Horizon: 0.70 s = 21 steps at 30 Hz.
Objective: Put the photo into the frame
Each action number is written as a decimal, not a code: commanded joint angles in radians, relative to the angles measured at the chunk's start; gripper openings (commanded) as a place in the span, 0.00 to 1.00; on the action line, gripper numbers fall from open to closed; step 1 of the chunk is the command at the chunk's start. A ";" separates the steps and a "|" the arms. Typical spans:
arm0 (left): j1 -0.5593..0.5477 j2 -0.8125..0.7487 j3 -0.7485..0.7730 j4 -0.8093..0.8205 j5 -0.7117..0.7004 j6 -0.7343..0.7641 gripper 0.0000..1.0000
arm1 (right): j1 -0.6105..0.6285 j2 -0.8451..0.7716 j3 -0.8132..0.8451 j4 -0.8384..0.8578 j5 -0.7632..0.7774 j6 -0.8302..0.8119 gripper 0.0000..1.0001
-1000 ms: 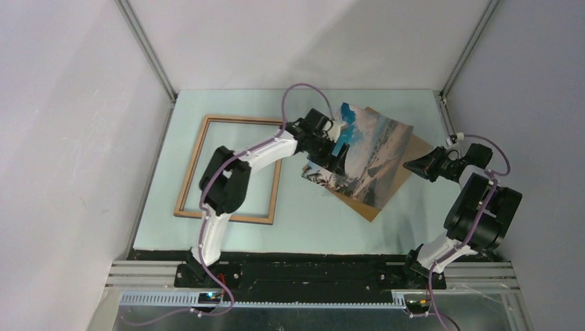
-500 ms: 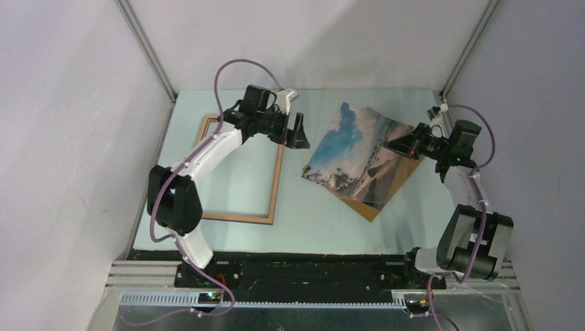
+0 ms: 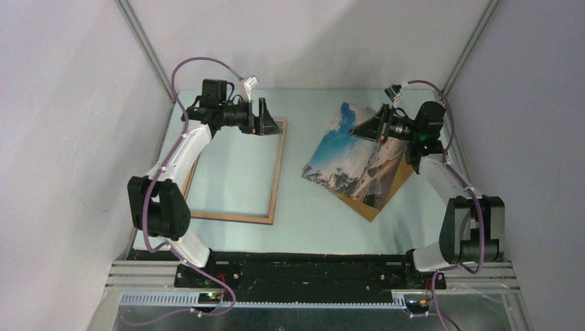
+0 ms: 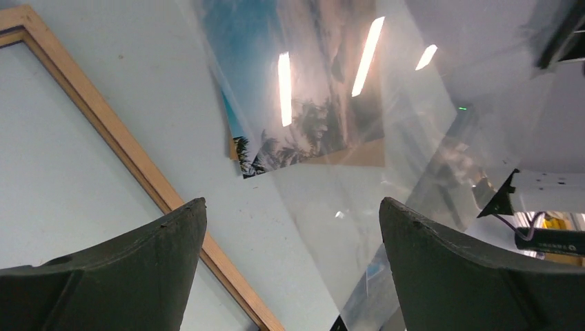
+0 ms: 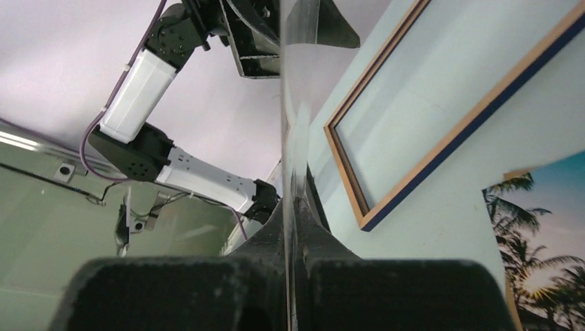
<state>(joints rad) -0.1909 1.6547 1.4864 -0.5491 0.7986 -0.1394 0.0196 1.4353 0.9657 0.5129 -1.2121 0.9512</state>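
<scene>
The photo (image 3: 348, 155), a beach print, lies flat at right on a brown backing board (image 3: 376, 205). The wooden frame (image 3: 278, 172) lies flat at left, and its blue outer edge (image 5: 476, 114) shows in the right wrist view. My right gripper (image 3: 362, 129) hovers over the photo's far edge, shut on a clear sheet (image 5: 286, 103) seen edge-on. My left gripper (image 3: 265, 125) hangs open and empty above the frame's far right corner. In its view the clear sheet (image 4: 386, 179) stands between it and the photo (image 4: 303, 89), beside the frame rail (image 4: 124, 145).
Pale blue mat (image 3: 303, 207) covers the table, bounded by grey walls with metal corner posts (image 3: 148, 52). The arm bases sit on a black rail (image 3: 310, 272) at the near edge.
My left arm swung away from the photo, leftward and back to the frame's far right corner. My right arm moved in from the board's right side to above the photo's far edge.
</scene>
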 commanded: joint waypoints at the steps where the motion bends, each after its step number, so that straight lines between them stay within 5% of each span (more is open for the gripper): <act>1: 0.028 -0.050 -0.007 0.008 0.120 -0.010 1.00 | 0.044 0.018 0.058 0.160 -0.001 0.090 0.00; 12: 0.034 -0.026 -0.028 0.082 0.326 -0.111 0.96 | 0.078 0.030 0.045 0.194 0.035 0.103 0.00; 21: 0.035 -0.052 -0.057 0.108 0.364 -0.144 0.73 | 0.095 0.034 -0.002 0.121 0.121 0.018 0.00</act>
<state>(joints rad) -0.1612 1.6405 1.4315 -0.4793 1.1061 -0.2581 0.1001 1.4696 0.9737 0.6395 -1.1515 1.0306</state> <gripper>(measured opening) 0.786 0.009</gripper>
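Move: Between the two hands, the clear sheet reaches out from the right fingers, its free corner roughly 3 cm back, 3 cm right and 1 cm above the left hand. The photo lies about 27 cm right, 8 cm back and 22 cm below the left hand; the frame's middle some 12 cm left, 12 cm back and equally low. From the right hand the corner is about 19 cm left, 1 cm ahead and 2 cm lower. Bringing its open fingers around the sheet's free corner, the left hand goes back about 3.5 cm and up 2.5, tipping the fingers up towards level and swinging clockwise, some 15 degrees in all; the fingers then start to close, still well apart. The right hand keeps its pinch and carries the sheet some 2.5 cm left, towards the left hand. ##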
